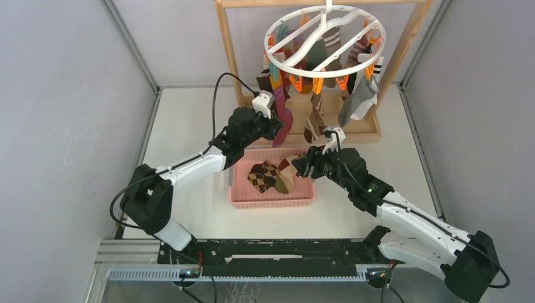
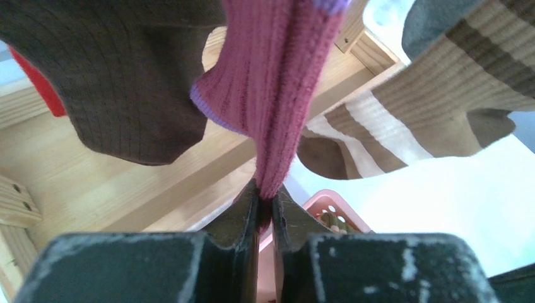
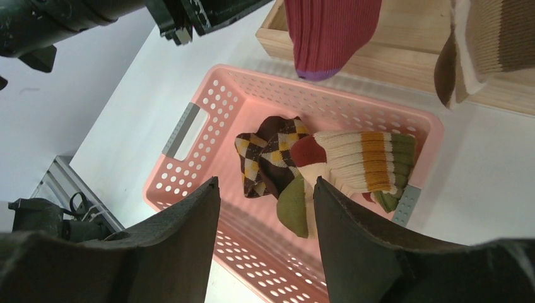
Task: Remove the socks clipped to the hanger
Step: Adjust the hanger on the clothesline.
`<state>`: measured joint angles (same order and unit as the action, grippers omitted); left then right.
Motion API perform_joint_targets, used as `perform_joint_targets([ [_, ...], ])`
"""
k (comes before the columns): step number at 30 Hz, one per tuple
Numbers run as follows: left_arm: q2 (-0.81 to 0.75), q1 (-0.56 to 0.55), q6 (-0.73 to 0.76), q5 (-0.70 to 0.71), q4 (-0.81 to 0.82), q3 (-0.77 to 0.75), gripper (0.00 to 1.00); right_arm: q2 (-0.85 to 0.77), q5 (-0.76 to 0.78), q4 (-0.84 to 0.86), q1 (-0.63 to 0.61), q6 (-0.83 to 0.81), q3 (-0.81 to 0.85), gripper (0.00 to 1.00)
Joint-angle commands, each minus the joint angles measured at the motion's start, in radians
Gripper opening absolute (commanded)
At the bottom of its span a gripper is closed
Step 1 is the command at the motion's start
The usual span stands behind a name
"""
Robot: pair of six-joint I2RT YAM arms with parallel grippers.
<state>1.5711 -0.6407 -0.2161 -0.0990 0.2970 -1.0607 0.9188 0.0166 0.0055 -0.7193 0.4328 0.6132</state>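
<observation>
The white ring hanger [image 1: 325, 41] hangs from the wooden rack with several socks [image 1: 359, 101] clipped around its rim. My left gripper [image 1: 276, 128] is raised at the ring's left side. In the left wrist view it [image 2: 265, 197] is shut on the lower end of a magenta sock [image 2: 277, 95], which still hangs from above. A brown sock [image 2: 126, 82] and a tan striped sock [image 2: 410, 113] hang either side of it. My right gripper [image 1: 301, 165] hovers over the pink basket, and in the right wrist view it [image 3: 265, 184] is open with nothing between its fingers.
The pink basket [image 1: 271, 202] sits in front of the rack's base and holds a brown argyle sock [image 3: 268, 158] and a cream, orange and green striped sock [image 3: 366, 158]. The wooden rack [image 1: 230, 57] stands at the back. Grey walls close in on both sides.
</observation>
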Motion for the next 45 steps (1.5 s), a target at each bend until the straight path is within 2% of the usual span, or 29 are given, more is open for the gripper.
perform_joint_targets([
  [1, -0.008, -0.043, 0.041, 0.027, -0.011, -0.083, 0.14, -0.033, -0.006, 0.023, 0.020, -0.002, -0.003, 0.63],
  [11, -0.012, -0.121, 0.054, 0.048, -0.044, -0.128, 0.14, -0.066, -0.006, -0.001, 0.068, -0.009, -0.003, 0.63],
  [24, -0.013, -0.197, 0.094, 0.096, -0.105, -0.191, 0.15, -0.145, -0.078, -0.071, 0.177, -0.014, -0.003, 0.63],
  [45, 0.075, -0.314, 0.161, 0.227, -0.201, -0.353, 0.15, -0.269, -0.118, -0.160, 0.311, -0.008, -0.023, 0.63],
])
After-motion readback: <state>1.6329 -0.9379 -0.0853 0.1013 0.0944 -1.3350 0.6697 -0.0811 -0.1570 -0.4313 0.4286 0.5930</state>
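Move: The maroon sock is already between the left fingers. The brown striped sock hangs about 11 cm to the left hand's right and 1 cm ahead, near its height; the dark brown sock is some 8 cm ahead, 3 cm left and 6 cm up, and the basket's middle is about 3 cm back, 2 cm left and 18 cm below. From the right hand, the maroon sock lies roughly 11 cm ahead, 6 cm left and 2 cm above. Keeping its pinch on the maroon sock, the left hand draws it about 10 cm to the right across the front of the hanger, coming back some 6 cm and rising 5 cm on the way with only a slight clockwise turn, until it is close by the brown striped sock. Meanwhile the empty right hand shifts about 8 cm right and a little up, away from over the basket's right side, turning some 10 degrees clockwise with its fingers still wide open. ##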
